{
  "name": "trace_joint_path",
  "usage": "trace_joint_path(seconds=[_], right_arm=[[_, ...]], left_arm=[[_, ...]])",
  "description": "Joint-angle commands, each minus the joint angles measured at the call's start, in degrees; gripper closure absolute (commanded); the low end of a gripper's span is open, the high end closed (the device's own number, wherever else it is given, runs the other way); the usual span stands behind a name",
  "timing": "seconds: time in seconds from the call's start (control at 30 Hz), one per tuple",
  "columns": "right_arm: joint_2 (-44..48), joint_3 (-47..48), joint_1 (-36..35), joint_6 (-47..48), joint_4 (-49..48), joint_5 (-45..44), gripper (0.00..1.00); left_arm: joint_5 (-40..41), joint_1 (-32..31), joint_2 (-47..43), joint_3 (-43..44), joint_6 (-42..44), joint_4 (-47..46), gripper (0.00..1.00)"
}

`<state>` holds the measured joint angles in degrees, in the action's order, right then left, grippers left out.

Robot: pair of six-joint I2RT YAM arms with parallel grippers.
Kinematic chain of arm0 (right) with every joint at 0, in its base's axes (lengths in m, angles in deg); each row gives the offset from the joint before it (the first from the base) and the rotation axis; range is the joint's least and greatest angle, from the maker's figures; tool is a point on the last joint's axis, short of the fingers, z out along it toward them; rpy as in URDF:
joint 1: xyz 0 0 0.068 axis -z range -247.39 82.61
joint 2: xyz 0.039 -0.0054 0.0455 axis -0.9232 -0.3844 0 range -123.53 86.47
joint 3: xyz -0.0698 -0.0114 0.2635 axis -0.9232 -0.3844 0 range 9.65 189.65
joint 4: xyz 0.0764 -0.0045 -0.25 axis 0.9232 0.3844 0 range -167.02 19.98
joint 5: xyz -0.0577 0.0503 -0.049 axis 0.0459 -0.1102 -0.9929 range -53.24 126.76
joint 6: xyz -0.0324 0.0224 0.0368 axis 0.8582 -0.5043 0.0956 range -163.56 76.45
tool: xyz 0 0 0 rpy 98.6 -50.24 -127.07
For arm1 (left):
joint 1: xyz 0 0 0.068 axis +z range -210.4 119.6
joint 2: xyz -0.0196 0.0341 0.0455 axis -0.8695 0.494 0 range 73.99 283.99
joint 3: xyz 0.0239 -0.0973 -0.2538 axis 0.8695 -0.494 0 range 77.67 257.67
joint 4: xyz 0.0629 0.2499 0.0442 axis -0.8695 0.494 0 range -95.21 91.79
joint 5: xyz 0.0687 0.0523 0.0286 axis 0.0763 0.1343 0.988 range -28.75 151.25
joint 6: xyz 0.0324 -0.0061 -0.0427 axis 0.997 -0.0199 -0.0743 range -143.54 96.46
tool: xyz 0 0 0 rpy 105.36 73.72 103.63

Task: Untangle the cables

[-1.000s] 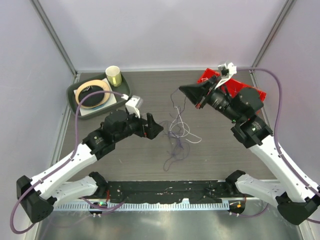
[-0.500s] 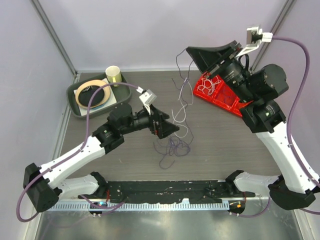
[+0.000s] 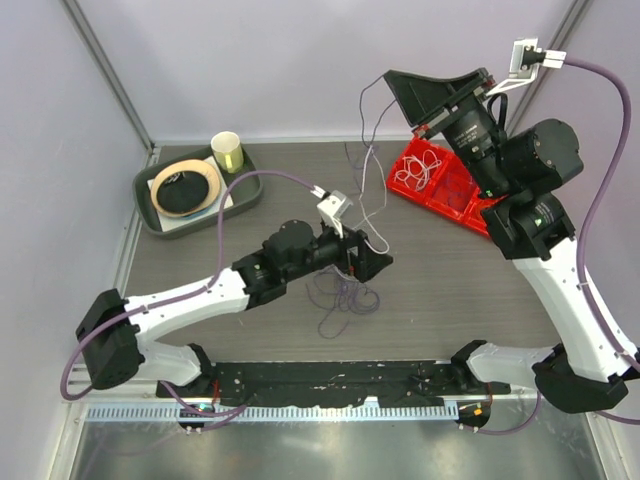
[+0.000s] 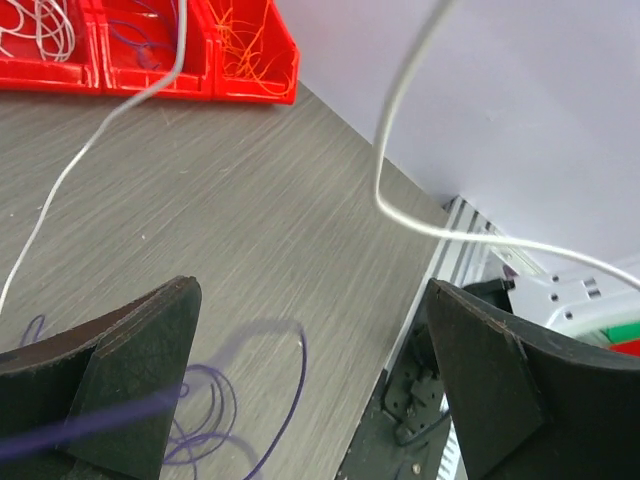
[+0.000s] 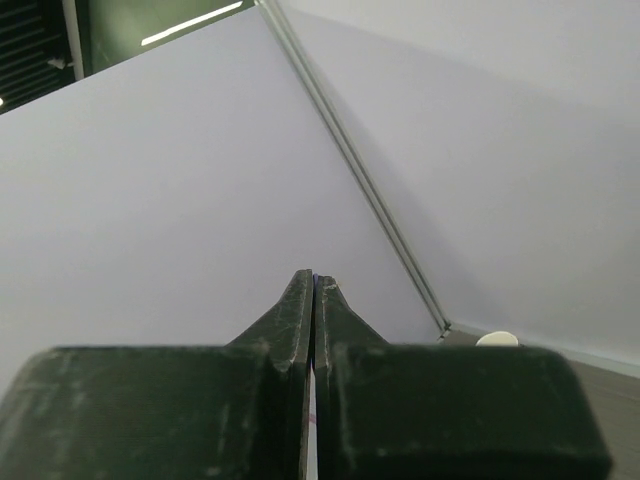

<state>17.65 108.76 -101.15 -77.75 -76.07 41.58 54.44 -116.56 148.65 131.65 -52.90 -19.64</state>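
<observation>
The cables (image 3: 345, 290) lie as a loose purple and white tangle mid-table. My right gripper (image 3: 392, 78) is raised high at the back right, shut on a purple cable (image 3: 368, 140) that hangs from its tip down to the tangle. In the right wrist view the gripper (image 5: 314, 278) shows a sliver of purple between closed jaws. My left gripper (image 3: 380, 262) hovers open well above the tangle's right side. In the left wrist view, the gripper (image 4: 312, 290) has purple loops (image 4: 215, 410) below it and a white cable (image 4: 400, 215) crossing in front of it, gripped by neither finger.
A red divided bin (image 3: 432, 207) at the back right holds white, purple and orange wires, also seen as the red bin (image 4: 150, 90). A dark tray (image 3: 145, 195) at the back left carries a tape roll (image 3: 186, 185) and a cup (image 3: 228, 152).
The right gripper has risen higher at the back, drawing the purple cable up. The left arm has reached right, over the tangle, still open.
</observation>
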Motion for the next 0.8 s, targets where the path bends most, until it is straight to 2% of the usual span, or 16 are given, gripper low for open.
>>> trace_joint_path(seconds=[0.0, 0.1, 0.13, 0.2, 0.3, 0.4, 0.47, 0.5, 0.53, 0.6, 0.67, 0.73, 0.77], right_arm=[[2.1, -1.1, -0.2, -2.3, -2.9, -4.6, 0.99], [2.9, -2.0, -0.2, -2.1, -3.1, -6.8, 0.99], [3.2, -2.4, -0.2, -2.2, -3.0, -6.7, 0.99], [4.5, -4.3, -0.1, -2.2, -2.7, -6.6, 0.99], [6.7, -7.6, -0.2, -3.3, -4.3, -6.7, 0.99], [7.1, -7.6, -0.2, -2.6, -3.7, -6.7, 0.99], [6.9, -6.5, -0.2, -1.4, -1.3, -7.9, 0.99], [6.9, -6.3, -0.2, 0.3, 1.0, -9.5, 0.99], [6.7, -6.3, -0.2, 1.8, 3.1, -10.6, 0.99], [6.8, -6.7, -0.2, 5.5, 6.0, -12.2, 0.99], [7.4, -8.1, -0.2, 11.8, 12.8, -15.0, 0.98], [9.0, -12.2, -0.2, 15.5, 15.9, -17.2, 0.91], [11.0, -17.9, -0.2, 16.3, 16.4, -17.4, 0.87]], left_arm=[[14.1, -2.3, 3.4, 2.5, -3.1, -7.5, 0.0], [20.2, -2.6, 5.1, 2.5, -5.7, -9.4, 0.02], [21.2, -2.6, 5.4, 2.4, -6.5, -9.9, 0.07], [24.0, -2.6, 6.7, 2.4, -8.3, -11.0, 0.1], [26.6, -2.6, 9.5, 2.8, -8.7, -13.6, 0.11], [26.1, -2.6, 11.7, 4.0, -8.0, -14.4, 0.2], [26.3, -2.6, 11.7, 3.9, -7.4, -14.2, 0.44], [26.6, -2.6, 10.9, 3.3, -7.3, -14.4, 0.63], [27.6, -2.6, 10.0, 2.6, -7.1, -14.6, 1.0], [29.0, -2.7, 6.1, -0.3, -6.4, -14.5, 1.0], [32.4, -2.6, 2.7, -3.2, -6.9, -12.7, 1.0], [35.1, -2.6, -2.9, -5.4, -7.2, -9.7, 1.0], [38.1, -2.6, -4.7, -7.5, -7.5, -8.7, 1.0]])
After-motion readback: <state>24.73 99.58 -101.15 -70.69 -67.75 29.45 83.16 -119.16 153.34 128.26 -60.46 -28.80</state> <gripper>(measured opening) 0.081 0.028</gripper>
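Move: The purple strand to be caught hangs from the right gripper, about 6 cm ahead of the open left fingers, 1 cm to their right and 3 cm below them. A white loop hangs some 3 cm to the left hand's right and 6 cm above it; the purple pile lies on the table about 1 cm ahead, 7 cm left and 27 cm down. From the right hand, that strand is nearly straight below, roughly 37 cm down. Bring the left gripper about 6 cm forward and some 4 cm down to the hanging purple strand, turning it roughly 25 degrees counter-clockwise, then shut the fingers to pinch the strand and start drawing back left and slightly up. Keep the right gripper closed on its cable high above, lowering it about 6 cm while easing it right. ##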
